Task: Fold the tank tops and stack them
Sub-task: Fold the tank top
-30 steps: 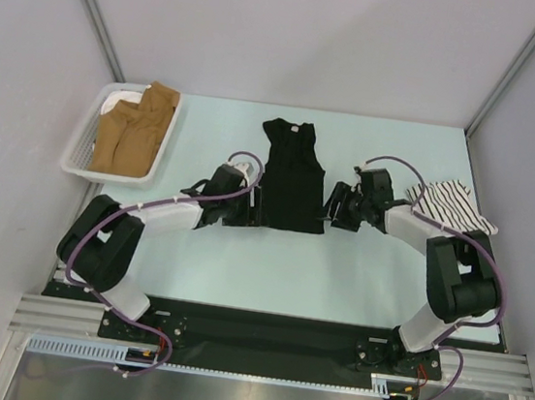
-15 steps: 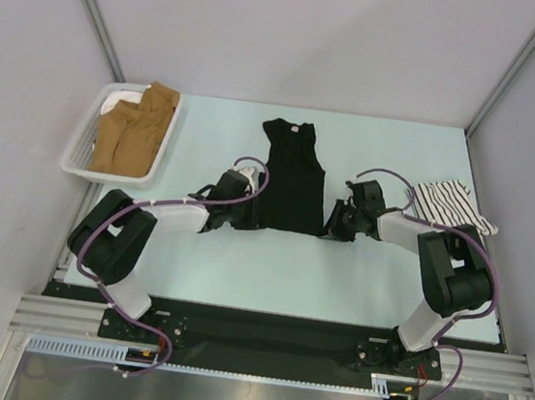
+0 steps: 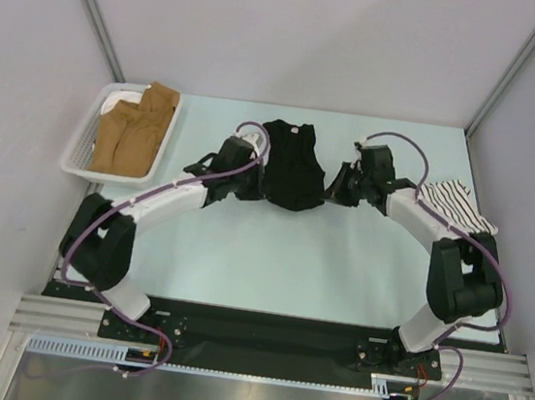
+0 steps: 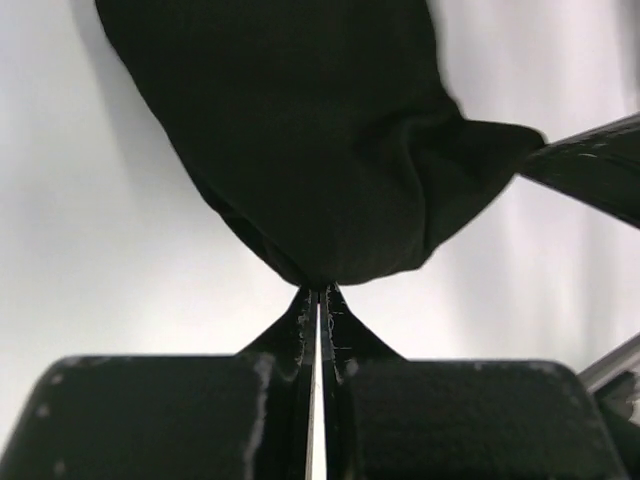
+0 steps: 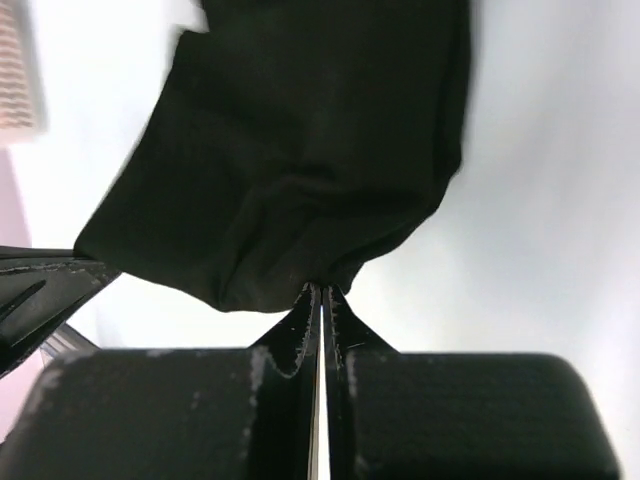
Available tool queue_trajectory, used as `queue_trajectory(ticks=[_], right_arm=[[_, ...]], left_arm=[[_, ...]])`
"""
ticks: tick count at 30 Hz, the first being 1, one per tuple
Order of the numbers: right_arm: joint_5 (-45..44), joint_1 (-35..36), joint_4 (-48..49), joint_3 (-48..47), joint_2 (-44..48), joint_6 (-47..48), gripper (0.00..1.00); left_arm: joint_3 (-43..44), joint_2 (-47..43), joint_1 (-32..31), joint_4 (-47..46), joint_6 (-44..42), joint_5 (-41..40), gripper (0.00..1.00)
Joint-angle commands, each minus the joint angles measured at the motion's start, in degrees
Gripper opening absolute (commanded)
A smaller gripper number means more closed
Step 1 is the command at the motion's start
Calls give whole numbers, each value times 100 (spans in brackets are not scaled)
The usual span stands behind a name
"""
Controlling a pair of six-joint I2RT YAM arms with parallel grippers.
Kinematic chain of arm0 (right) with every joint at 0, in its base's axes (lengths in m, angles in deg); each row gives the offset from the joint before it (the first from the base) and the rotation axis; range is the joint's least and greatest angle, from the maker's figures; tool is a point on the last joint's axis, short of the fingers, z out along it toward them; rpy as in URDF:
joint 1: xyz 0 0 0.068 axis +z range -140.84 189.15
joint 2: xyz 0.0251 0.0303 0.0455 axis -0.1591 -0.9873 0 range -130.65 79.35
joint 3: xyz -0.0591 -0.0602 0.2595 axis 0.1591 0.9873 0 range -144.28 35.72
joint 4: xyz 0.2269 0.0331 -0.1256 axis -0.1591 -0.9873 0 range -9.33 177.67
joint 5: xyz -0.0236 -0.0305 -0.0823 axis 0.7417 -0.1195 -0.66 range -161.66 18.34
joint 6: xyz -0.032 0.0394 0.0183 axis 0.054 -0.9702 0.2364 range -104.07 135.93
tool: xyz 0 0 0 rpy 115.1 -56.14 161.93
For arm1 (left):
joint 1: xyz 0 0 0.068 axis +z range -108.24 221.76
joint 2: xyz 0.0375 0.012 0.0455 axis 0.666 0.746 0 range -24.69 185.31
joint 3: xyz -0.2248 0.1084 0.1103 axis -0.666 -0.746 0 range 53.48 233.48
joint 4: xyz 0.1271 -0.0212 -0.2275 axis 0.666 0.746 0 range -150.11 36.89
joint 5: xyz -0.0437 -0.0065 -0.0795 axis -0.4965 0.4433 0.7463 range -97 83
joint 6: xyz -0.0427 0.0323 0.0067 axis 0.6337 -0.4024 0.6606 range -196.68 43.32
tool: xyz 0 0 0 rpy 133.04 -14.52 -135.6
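The plain black tank top (image 3: 292,167) lies mid-table, its lower half lifted and bunched toward the neck. My left gripper (image 3: 253,181) is shut on its bottom left corner; in the left wrist view the black cloth (image 4: 300,130) hangs from the pinched tips (image 4: 319,290). My right gripper (image 3: 331,188) is shut on the bottom right corner, the black cloth (image 5: 310,150) bunching at its tips (image 5: 321,288). The striped tank top (image 3: 454,205) lies flat at the right edge, behind my right arm.
A white basket (image 3: 81,143) holding brown folded clothes (image 3: 136,130) stands at the far left. Grey walls close in the table at the back and both sides.
Both grippers closed on the black top's bottom corners and carried them away from the bases toward the neck, so the hem has risen and the top looks shorter.
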Motion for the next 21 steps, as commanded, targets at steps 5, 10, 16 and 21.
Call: queue_trajectory(ticks=[5, 10, 16, 21], right_arm=[[-52, 254, 46, 1714, 1041, -115, 0], [-166, 466, 285, 2819, 1903, -502, 0], [-649, 887, -444, 2872, 2702, -537, 0], [-773, 1213, -699, 3118, 3046, -748, 0]], left_arm=[[-1260, -1048, -219, 3, 249, 148, 0], [-2614, -1241, -861, -595, 846, 129, 1], [-3283, -1873, -1169, -473, 1128, -46, 0], [-3512, -2172, -1388, -385, 1321, 7, 1]])
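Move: Each hand still holds one near corner of the black tank top, about 8 cm over the table. The bare laying spot is some 18 cm back and 3 cm left of the left hand, and 17 cm back and 2 cm right of the right hand, 8 cm below. The black straps lie about 19 cm ahead and 5 cm right of the left hand; the striped tank top lies roughly 31 cm right and 3 cm ahead of the right. Both hands, still pinching the black hem corners, lift slightly, then sweep back about 17 cm and down. ##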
